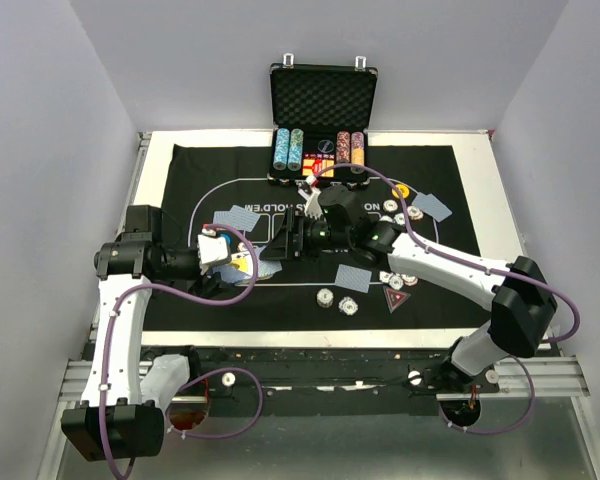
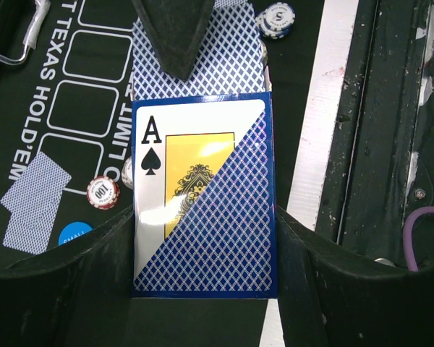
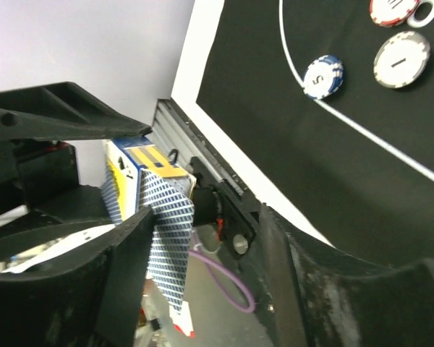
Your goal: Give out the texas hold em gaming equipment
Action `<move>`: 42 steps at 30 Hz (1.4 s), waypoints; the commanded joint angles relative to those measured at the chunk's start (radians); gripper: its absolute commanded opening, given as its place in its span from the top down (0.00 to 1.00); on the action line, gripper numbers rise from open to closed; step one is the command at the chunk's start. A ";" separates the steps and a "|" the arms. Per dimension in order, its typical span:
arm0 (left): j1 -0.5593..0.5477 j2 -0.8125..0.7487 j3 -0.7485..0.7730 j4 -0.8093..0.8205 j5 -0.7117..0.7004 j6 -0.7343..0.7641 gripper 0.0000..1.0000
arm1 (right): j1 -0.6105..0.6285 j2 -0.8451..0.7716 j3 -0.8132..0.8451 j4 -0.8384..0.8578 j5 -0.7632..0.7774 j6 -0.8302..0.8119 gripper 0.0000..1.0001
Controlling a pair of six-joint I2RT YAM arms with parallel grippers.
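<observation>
My left gripper is shut on a pack of playing cards that shows an ace of spades and a blue lattice. A blue-backed card sticks out of its far end. In the top view the left gripper holds the pack above the mat's left half, and my right gripper faces it. The right gripper is open, and the card hangs between its jaws against the left finger. Dealt cards and poker chips lie on the mat.
The open black case with chip rows stands at the back. A red triangular marker and a yellow button lie on the right of the black mat. A blue button sits near two cards.
</observation>
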 commanded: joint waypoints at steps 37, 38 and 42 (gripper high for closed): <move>-0.007 -0.017 0.022 0.041 0.053 -0.016 0.54 | -0.048 -0.223 -0.176 0.029 -0.040 0.154 0.89; -0.008 -0.017 0.022 0.042 0.050 -0.016 0.54 | -0.051 -0.228 -0.178 0.029 -0.042 0.156 0.91; -0.008 -0.017 0.022 0.046 0.050 -0.017 0.54 | -0.085 -0.255 -0.204 0.031 -0.060 0.172 0.99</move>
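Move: The top card, sliding loose from the deck box in the left grip, has its middle about 2 cm to the left of the right hand and roughly level with it; the right hand's open fingers already straddle its protruding end. From the left hand it is about 7 cm right, 2 cm ahead and 3 cm lower. Down on the mat, from the right hand, two dealt cards lie some 13 cm ahead and 9 cm left, and the grey chip stack 6 cm back and 13 cm right, both about 16 cm below. The top card is worked out of the box by the right hand, whose upper finger starts over it: the hand draws off about 4 cm to the right, rising some 2.5 cm and easing slightly back, while its fingers close in two stages from wide to almost shut, ending on the card's outer end. The left hand stays put, keeping its grip on the box. ##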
